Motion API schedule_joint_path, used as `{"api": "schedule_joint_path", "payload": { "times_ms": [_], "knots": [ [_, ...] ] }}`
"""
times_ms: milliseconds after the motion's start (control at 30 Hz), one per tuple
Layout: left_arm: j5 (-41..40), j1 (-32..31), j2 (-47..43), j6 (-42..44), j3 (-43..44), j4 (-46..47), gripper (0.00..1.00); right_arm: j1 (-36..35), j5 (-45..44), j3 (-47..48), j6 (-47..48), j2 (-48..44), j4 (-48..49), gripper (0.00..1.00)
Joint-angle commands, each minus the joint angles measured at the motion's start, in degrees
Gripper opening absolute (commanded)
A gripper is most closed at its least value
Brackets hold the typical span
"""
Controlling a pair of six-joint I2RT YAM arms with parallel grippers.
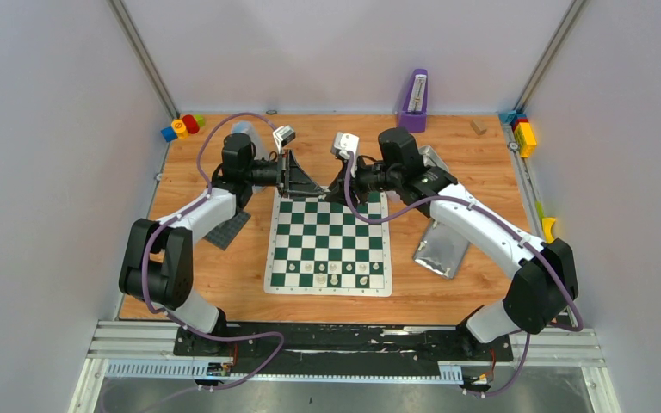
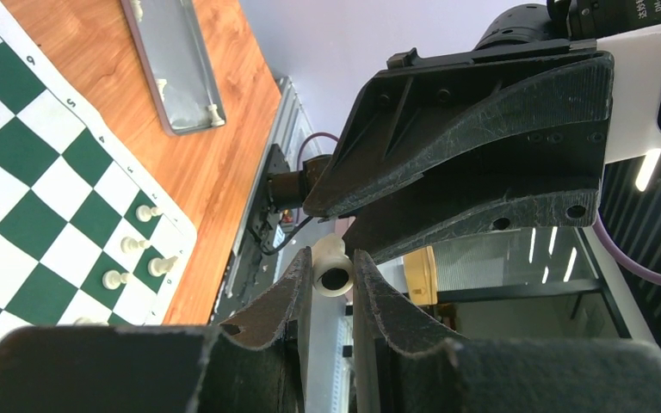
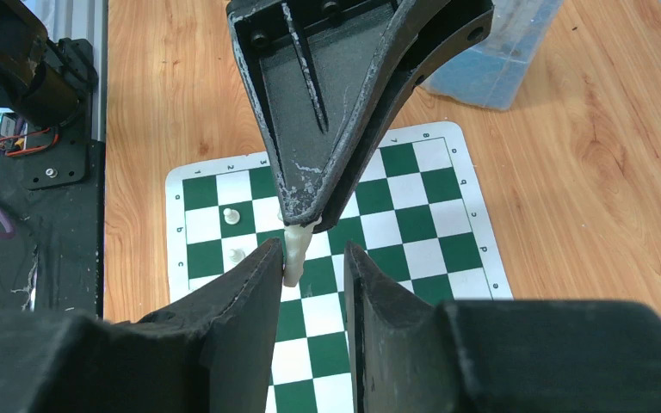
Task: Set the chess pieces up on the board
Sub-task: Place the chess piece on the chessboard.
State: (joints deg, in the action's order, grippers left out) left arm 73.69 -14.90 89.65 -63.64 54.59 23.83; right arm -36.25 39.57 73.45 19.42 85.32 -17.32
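The green-and-white board [image 1: 327,241] lies in the middle of the table, with several cream chess pieces [image 1: 334,270] on its two near rows. Both arms meet above the board's far edge. My left gripper [image 2: 331,262] is shut on one cream piece [image 2: 333,268], held in the air with its hollow base towards the camera. In the right wrist view that piece [image 3: 294,256] sticks out from the left gripper's fingertips [image 3: 303,202] into the gap of my right gripper [image 3: 311,249]. The right jaws stand apart: the piece touches one finger, with a gap to the other.
A grey tray [image 2: 168,69] holding loose pieces [image 2: 213,112] lies right of the board [image 1: 441,249]. A dark grey plate [image 1: 228,231] sits to its left. At the back are a purple metronome [image 1: 413,101], coloured blocks [image 1: 182,126] and a clear box [image 3: 499,52].
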Motion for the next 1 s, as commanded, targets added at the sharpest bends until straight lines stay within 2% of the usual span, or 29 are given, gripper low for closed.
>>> {"api": "schedule_joint_path", "payload": {
  "times_ms": [0,200,533,933,967],
  "knots": [
    [1.64,0.22,-0.48,-0.54,1.84,2.44,0.00,-0.31,0.95,0.08,1.05,-0.15,0.02,0.32],
    [1.61,0.22,-0.56,-0.67,1.66,2.70,0.00,-0.31,1.19,-0.38,1.25,-0.45,0.00,0.27],
    [1.63,0.22,-0.71,-0.60,1.40,2.88,0.00,-0.30,1.30,-1.37,1.54,-1.16,0.09,0.27],
    [1.20,0.22,-0.28,1.03,1.38,1.35,0.00,-0.29,1.91,0.19,2.16,-1.67,-1.41,0.10],
    [1.15,0.22,-0.32,1.53,1.50,0.30,0.03,-0.31,1.90,0.28,2.38,-1.91,-1.75,0.08]
  ]
}}
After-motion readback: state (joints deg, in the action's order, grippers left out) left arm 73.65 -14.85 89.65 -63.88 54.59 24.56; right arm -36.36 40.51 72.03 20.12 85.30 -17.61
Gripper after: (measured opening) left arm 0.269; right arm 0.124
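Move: Between the left hand's shut fingertips the white chess piece is held lengthwise, its middle about 1 cm to that hand's right. From the right hand's open fingers it lies roughly 1 cm to the left, 1 cm back and 1 cm below. The chessboard's middle is some 7 cm back from the right hand, level sideways and about 24 cm below; the set-up pieces stand about 14 cm back, also level sideways, equally low. Sinking about 1 cm and easing half a centimetre back to line up with the piece's free end, the right hand first narrows its fingers a little, then stays put and closes them from a third open to nearly shut, pinching that end. The left hand holds still, pointing right, and keeps its grip on the other end. ##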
